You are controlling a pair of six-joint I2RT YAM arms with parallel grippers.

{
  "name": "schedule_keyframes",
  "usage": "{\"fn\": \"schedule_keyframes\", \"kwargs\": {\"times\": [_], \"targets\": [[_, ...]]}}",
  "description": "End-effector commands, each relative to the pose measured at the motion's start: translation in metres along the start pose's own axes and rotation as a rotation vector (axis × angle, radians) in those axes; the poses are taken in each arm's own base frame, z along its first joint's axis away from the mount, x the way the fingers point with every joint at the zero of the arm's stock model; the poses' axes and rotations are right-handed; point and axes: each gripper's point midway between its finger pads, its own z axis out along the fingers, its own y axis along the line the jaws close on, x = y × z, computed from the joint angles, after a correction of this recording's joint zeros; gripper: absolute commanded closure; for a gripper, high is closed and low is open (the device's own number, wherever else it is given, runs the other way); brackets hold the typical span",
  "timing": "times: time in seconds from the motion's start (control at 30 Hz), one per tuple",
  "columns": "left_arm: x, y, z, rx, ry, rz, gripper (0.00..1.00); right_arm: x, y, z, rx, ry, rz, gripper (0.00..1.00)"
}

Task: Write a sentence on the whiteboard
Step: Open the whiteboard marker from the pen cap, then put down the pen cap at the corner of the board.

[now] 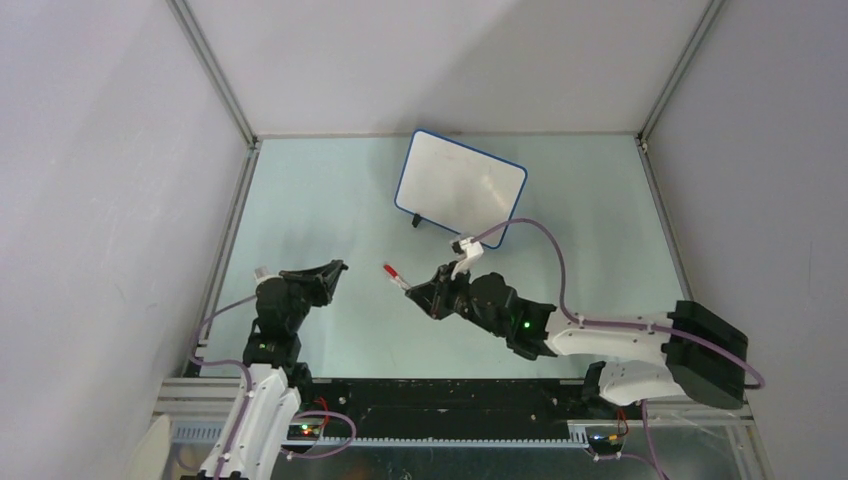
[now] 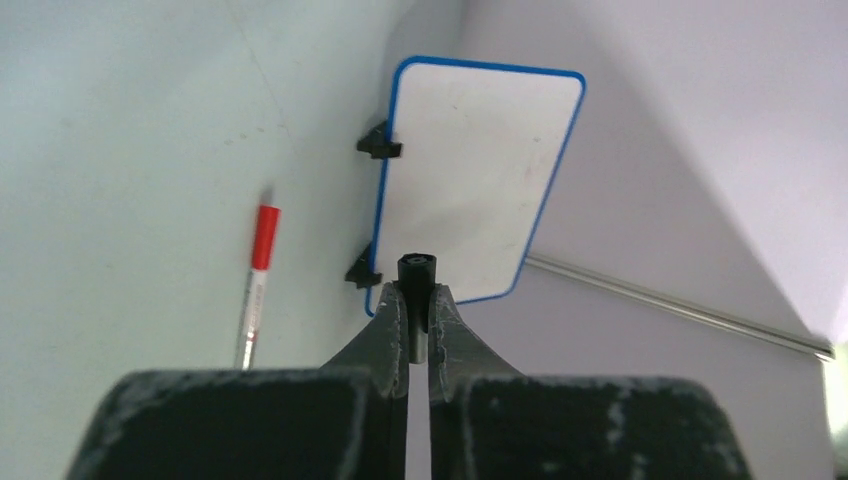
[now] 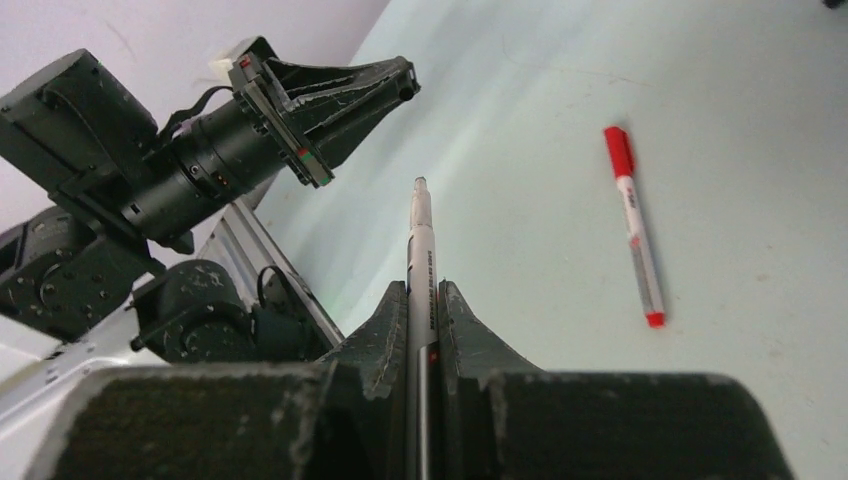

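The whiteboard [image 1: 460, 185] stands tilted on two black feet at the back middle of the table; its blue-rimmed face [image 2: 470, 170] is blank, and the sentence is not in view. My left gripper [image 1: 338, 268] is shut on a small black marker cap [image 2: 418, 270], its tips [image 2: 418, 292] pointing toward the board. To its right, my right gripper [image 1: 418, 293] is shut on an uncapped grey-white marker [image 3: 420, 250]. That marker's bare tip points at the left gripper [image 3: 395, 85], a short gap away.
A red-capped marker [image 1: 394, 275] lies on the pale green table between the two grippers, also in the left wrist view [image 2: 256, 285] and the right wrist view [image 3: 633, 225]. White walls close the table on three sides.
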Motion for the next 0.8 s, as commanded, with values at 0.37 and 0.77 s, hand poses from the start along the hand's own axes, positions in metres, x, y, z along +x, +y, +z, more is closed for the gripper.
{"fn": "schedule_keyframes", "kwargs": {"times": [0.37, 0.77], "targets": [[-0.048, 0.074, 0.000, -0.373, -0.149, 0.488, 1.00, -0.046, -0.091, -0.096, 0.256, 0.047, -0.164, 1.00], [-0.062, 0.095, -0.004, -0.614, -0.121, 0.812, 1.00, -0.051, -0.129, -0.113, 0.301, 0.029, -0.211, 1.00]]}}
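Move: The left hand already holds the black cap; the bare table for it lies some 13 cm below, about 5 cm left and 4 cm back. From that hand the red marker is roughly 14 cm right, level with it. The right hand holds the uncapped marker; the whiteboard's middle is about 36 cm ahead, 12 cm right and 15 cm lower, the red marker 9 cm ahead, 3 cm left, 18 cm below. Still pinching the black cap, the left hand sinks about 11 cm towards the bare table, easing left and back while it tips down and rolls left side up. The right hand keeps its grip on the uncapped marker and sweeps some 17 cm right, away from the red marker and slightly forward, rising a little then dipping, nib tilting down and swinging clockwise. ##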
